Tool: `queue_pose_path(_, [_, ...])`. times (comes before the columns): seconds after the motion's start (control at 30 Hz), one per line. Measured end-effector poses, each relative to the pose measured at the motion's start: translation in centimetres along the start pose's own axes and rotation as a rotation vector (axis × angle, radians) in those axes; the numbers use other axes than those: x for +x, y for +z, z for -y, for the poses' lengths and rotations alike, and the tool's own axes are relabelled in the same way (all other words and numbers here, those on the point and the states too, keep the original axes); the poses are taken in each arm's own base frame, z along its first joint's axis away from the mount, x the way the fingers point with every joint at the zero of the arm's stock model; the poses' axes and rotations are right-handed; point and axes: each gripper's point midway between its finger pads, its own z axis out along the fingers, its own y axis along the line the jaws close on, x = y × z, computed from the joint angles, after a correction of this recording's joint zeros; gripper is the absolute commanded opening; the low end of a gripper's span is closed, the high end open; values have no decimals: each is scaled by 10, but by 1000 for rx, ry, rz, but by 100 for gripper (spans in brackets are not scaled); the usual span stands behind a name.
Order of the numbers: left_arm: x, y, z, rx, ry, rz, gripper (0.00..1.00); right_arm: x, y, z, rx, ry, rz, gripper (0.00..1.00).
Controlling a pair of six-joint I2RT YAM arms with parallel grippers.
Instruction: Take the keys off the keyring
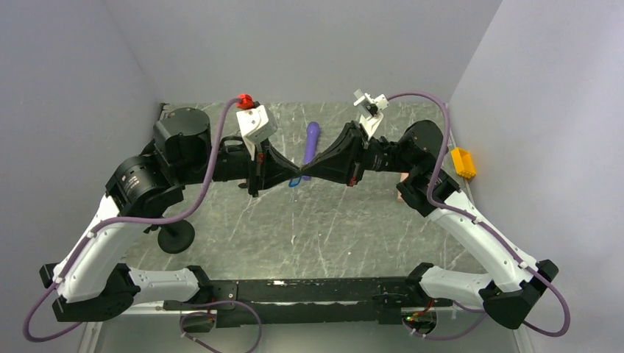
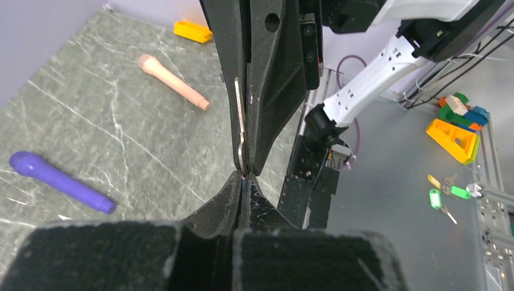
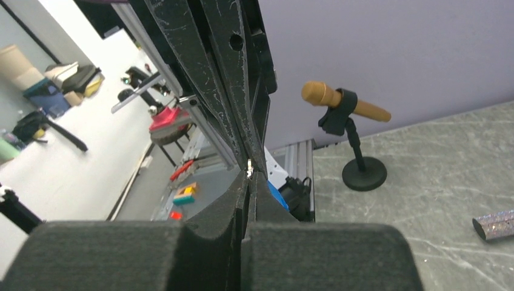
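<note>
My two grippers meet tip to tip above the middle of the table. In the top view the left gripper [image 1: 293,176] and the right gripper [image 1: 309,175] are both shut. The keyring's blue tag [image 1: 294,182] hangs just under their tips. In the left wrist view a thin grey key [image 2: 240,121] stands edge-on, pinched between the right gripper's fingers [image 2: 267,91]. A sliver of blue shows just below the tips of my left gripper [image 2: 244,179]. In the right wrist view the blue tag [image 3: 277,197] peeks out beside my right gripper [image 3: 250,176], with a metal glint at the tips.
A purple wand [image 1: 311,143] lies on the table behind the grippers. A peach cylinder [image 2: 173,80] and a yellow block [image 1: 463,162] sit at the right. A black stand with a round base [image 1: 176,237] holds a brown handle at the left. A glittery cylinder [image 3: 494,224] lies nearby.
</note>
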Motion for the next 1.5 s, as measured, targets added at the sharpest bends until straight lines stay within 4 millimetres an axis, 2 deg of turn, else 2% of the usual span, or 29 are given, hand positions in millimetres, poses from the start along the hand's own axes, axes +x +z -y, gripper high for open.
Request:
queue_pose_path(0.43, [44, 7, 10, 82, -85, -170, 0, 44, -11, 3, -23, 42, -178, 0])
queue_pose_path(0.67, [53, 8, 13, 101, -106, -209, 1, 53, -14, 2, -37, 72, -217, 0])
queue_pose_path(0.73, [53, 8, 13, 96, -111, -210, 10, 53, -14, 2, -36, 71, -217, 0])
queue_pose_path(0.83, [51, 8, 8, 61, -114, -202, 40, 52, -13, 5, -22, 69, -209, 0])
queue_pose_path(0.87, [48, 8, 5, 43, -107, -191, 51, 52, -13, 6, -16, 70, -206, 0])
queue_pose_path(0.93, [39, 7, -1, 0, -91, -160, 66, 52, -13, 9, -3, 73, -202, 0])
queue_pose_path(1.03, [16, -3, -12, -83, -58, -78, 79, 51, -12, 14, 27, 71, -187, 0])
queue_pose_path(1.23, [-33, -46, -13, -189, 13, 146, 83, 35, -11, 15, 54, 44, -125, 0])
queue_pose_path(1.4, [-71, -90, -8, -250, 55, 366, 81, 11, -7, 8, 31, 40, -41, 0])
queue_pose_path(1.5, [-87, -107, -4, -262, 56, 476, 81, -8, -2, -2, -9, 47, 26, 0])
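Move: The keyring sits right at both hands' closed fingertips, which meet nose to nose. Its blue tag hangs about 3 cm below and 1 cm to the left of them, level fore and aft. From the left hand, the purple microphone lies on the table roughly 22 cm ahead, 2 cm to the right and 45 cm below; the glittery microphone is about 21 cm ahead, 15 cm left and equally low. Downward first: both closed hands sink together about 5 cm and ease slightly back, fingertips tipping down some 10 degrees. The left fingers then open wide, letting go of the keyring; after a short forward shift that hand rises some 15 cm and pulls off left, fingers tilting up. The right keeps its pinch, drifts forward, then rises back to its starting height. ##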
